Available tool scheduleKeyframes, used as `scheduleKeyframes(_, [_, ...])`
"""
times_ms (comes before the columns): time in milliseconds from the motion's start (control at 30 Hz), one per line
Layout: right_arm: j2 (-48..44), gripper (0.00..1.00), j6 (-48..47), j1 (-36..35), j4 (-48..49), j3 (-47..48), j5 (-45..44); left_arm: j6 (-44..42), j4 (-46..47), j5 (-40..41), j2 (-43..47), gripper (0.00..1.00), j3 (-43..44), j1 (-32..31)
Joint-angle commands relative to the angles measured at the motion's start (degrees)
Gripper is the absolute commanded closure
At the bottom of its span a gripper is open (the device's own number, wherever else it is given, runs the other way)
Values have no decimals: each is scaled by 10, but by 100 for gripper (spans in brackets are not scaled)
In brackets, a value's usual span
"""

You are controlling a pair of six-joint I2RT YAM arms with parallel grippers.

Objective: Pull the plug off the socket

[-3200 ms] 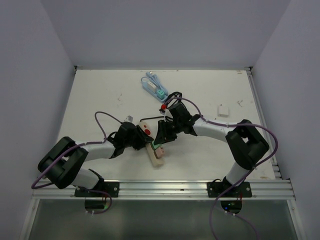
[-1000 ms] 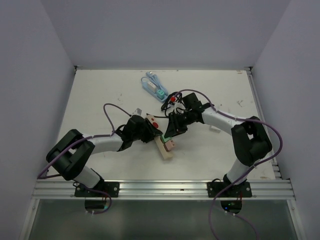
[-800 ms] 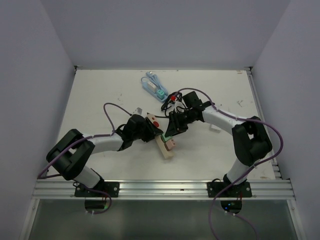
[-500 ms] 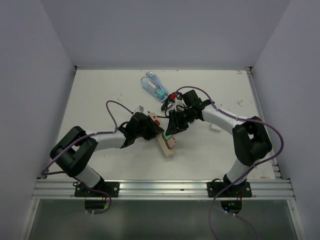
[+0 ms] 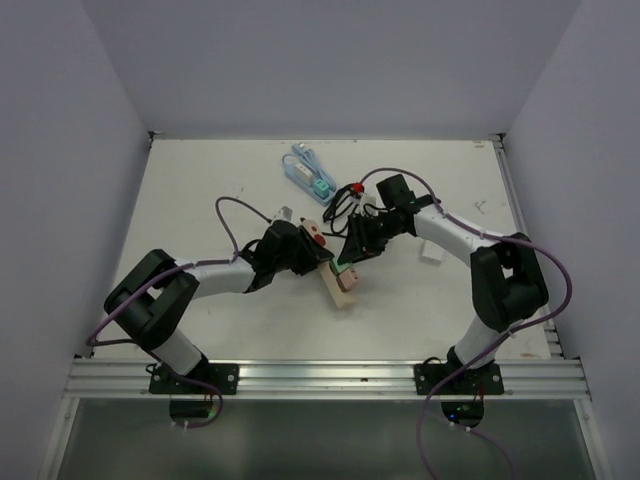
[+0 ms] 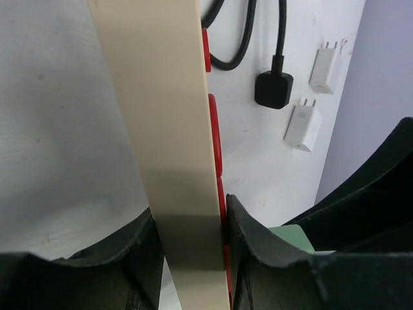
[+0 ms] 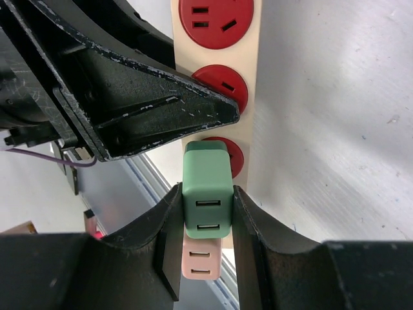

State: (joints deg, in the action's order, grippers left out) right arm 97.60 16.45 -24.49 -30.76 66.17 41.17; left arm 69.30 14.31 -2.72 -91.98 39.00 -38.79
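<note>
The cream power strip [image 5: 331,284] with red sockets [image 7: 215,12] lies mid-table. My left gripper [image 5: 314,254] is shut on its sides; in the left wrist view the strip [image 6: 161,116] stands edge-on between the fingers [image 6: 248,248]. My right gripper [image 5: 351,258] is shut on the green plug [image 7: 206,190], which stands over the third red socket [image 7: 236,155]. Its prongs are hidden. A pink plug [image 7: 201,259] sits in the strip just on the near side of the green one and also shows in the top view [image 5: 346,283].
A blue and white charger with its cable [image 5: 303,168] and a teal adapter [image 5: 322,187] lie at the back. A black plug [image 6: 273,89] with its cable and two white chargers [image 6: 303,124] lie right of the strip. A white adapter [image 5: 432,254] sits under the right arm.
Both grippers and the strip have shifted right and away from the bases. The strip has turned with them. The right gripper keeps hold of the green plug.
</note>
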Motion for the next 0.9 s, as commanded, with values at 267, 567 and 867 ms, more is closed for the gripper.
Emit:
scheduleKeyframes(267, [-93, 100, 7, 94, 14, 27, 4, -129, -273, 76, -57, 100, -49, 28])
scheduleKeyframes(567, [-114, 100, 26, 90, 23, 27, -88, -125, -248, 60, -32, 100, -56, 27])
scheduleKeyframes(867, [-169, 100, 139, 192, 148, -68, -197, -116, -164, 11, 31, 100, -95, 37])
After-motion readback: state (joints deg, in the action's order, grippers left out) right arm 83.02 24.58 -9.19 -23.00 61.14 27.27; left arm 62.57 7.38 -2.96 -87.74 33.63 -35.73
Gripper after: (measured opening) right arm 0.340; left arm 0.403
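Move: The green plug is still in the power strip and already pinched by the right hand; its socket face lies some 2 cm to that hand's left and 3 cm below. The pink plug is about 4 cm back and 1 cm to the right; the cord's black plug lies roughly 5 cm ahead and 8 cm to the right, some 10 cm down on the table. From the left hand, gripping the strip, the green plug is about 4 cm right, 2 cm back and slightly higher. The green plug is drawn out of its socket by the right hand's unbroken pinch, right, forward and up away from the strip, then carried over the black plug, about 10 cm rightward in all with a brief check partway, turning some 30 degrees clockwise. The left hand keeps its grip, springs left and down as the plug comes free, then eases left and back. ##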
